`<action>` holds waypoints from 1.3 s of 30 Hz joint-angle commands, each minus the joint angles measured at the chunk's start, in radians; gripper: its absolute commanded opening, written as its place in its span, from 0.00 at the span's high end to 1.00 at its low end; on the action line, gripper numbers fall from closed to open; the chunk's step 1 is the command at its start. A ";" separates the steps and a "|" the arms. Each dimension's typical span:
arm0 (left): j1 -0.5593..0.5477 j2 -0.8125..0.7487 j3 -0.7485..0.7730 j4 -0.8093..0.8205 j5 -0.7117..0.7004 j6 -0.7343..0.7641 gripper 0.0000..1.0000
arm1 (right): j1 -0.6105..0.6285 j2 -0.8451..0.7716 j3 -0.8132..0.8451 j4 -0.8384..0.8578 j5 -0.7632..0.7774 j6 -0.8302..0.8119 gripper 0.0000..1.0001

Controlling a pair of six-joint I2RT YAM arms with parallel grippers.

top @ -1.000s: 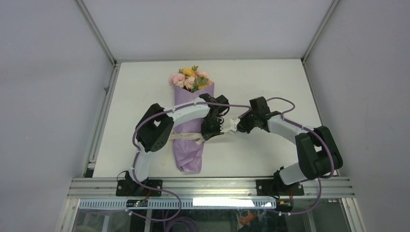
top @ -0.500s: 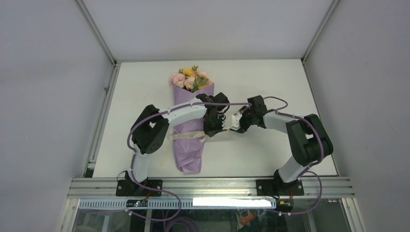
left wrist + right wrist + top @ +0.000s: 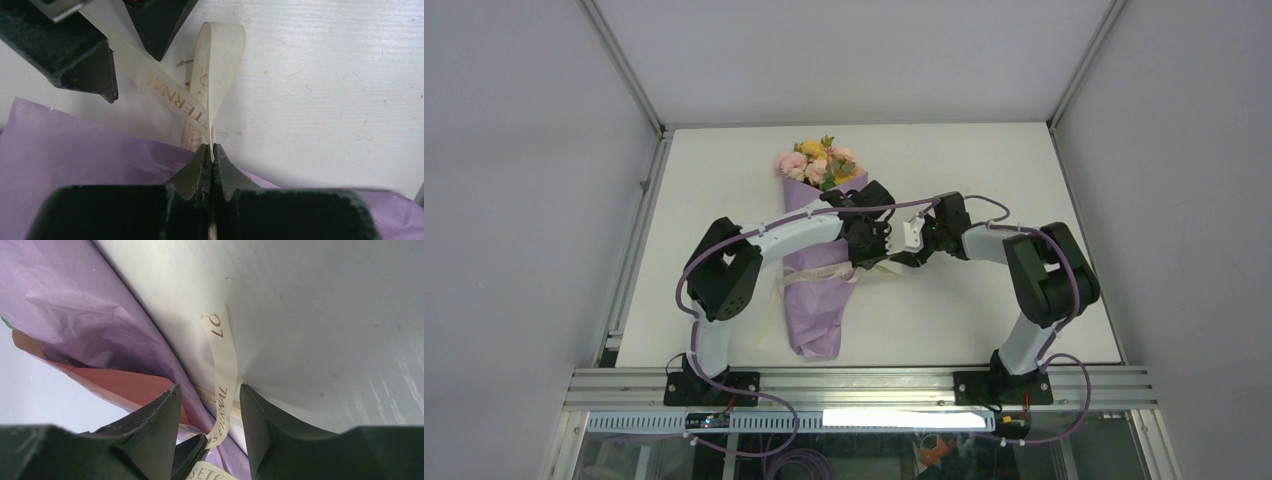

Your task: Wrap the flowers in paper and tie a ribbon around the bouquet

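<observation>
The bouquet lies on the white table (image 3: 984, 170). Its flowers (image 3: 816, 163) point to the far side, out of a cone of lilac paper (image 3: 816, 315). The cream ribbon (image 3: 809, 279) crosses the cone's middle. My left gripper (image 3: 871, 252) sits at the cone's right edge, shut on a folded strand of ribbon (image 3: 215, 75), with the paper (image 3: 75, 150) under it. My right gripper (image 3: 894, 248) faces it from the right, open. A printed ribbon strand (image 3: 223, 390) runs between its fingers (image 3: 155, 425) without being pinched. The left gripper's tip (image 3: 192, 452) pokes in below.
A loose ribbon tail (image 3: 769, 318) trails off the cone's left side. Metal rails (image 3: 864, 385) run along the table's near edge, and grey walls (image 3: 524, 200) enclose the table on the left, right and back. The right gripper's black fingers (image 3: 85, 60) fill the left wrist view's top left.
The right arm has swung left, up to the left gripper, and its jaws have opened around the ribbon. The left gripper has closed on the ribbon and drawn it slightly farther back.
</observation>
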 commanded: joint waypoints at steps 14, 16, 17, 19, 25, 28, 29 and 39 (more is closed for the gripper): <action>0.004 -0.056 0.012 0.108 0.001 -0.036 1.00 | 0.035 0.095 -0.019 0.193 -0.041 0.226 0.64; 0.004 -0.056 0.013 0.108 0.001 -0.037 1.00 | 0.038 0.098 -0.023 0.205 -0.034 0.235 0.82; 0.005 -0.056 0.012 0.108 0.002 -0.038 1.00 | 0.037 0.096 -0.030 0.216 -0.029 0.243 0.91; 0.007 -0.058 0.010 0.109 0.006 -0.039 1.00 | 0.036 0.091 -0.045 0.230 -0.013 0.252 1.00; 0.014 -0.065 0.038 0.037 0.025 -0.019 0.49 | 0.022 0.081 -0.055 0.199 0.047 0.225 1.00; 0.022 -0.071 0.111 -0.107 0.053 0.025 0.27 | 0.017 0.088 -0.046 0.159 0.074 0.196 1.00; 0.026 -0.073 0.140 -0.186 0.066 0.040 0.21 | 0.015 0.091 -0.047 0.150 0.080 0.189 1.00; 0.240 -0.291 0.161 -0.633 0.084 0.211 0.04 | 0.005 0.112 -0.030 0.088 0.109 0.126 1.00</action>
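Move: The ribbon's loose end stands out from the left fingers, which still pinch it. From the open right hand, the stretch to catch lies about 2 cm left, 1 cm ahead and 1 cm below; the ribbon band around the bouquet is some 14 cm left and 3 cm back, the flower heads about 15 cm left and 20 cm ahead. For the left hand, that catching stretch is about 3 cm right and 3 cm ahead. The right fingers close on the ribbon beside the left fingertips after easing about 2 cm left and 1 cm forward, with a slight wrist turn. The left hand, still pinching, first creeps a centimetre right and forward, then opens wide, lets go and climbs about 8 cm while swinging some 7 cm left over the bouquet. The right keeps its pinch, drawing a centimetre or so back to the right and sinking slightly. ##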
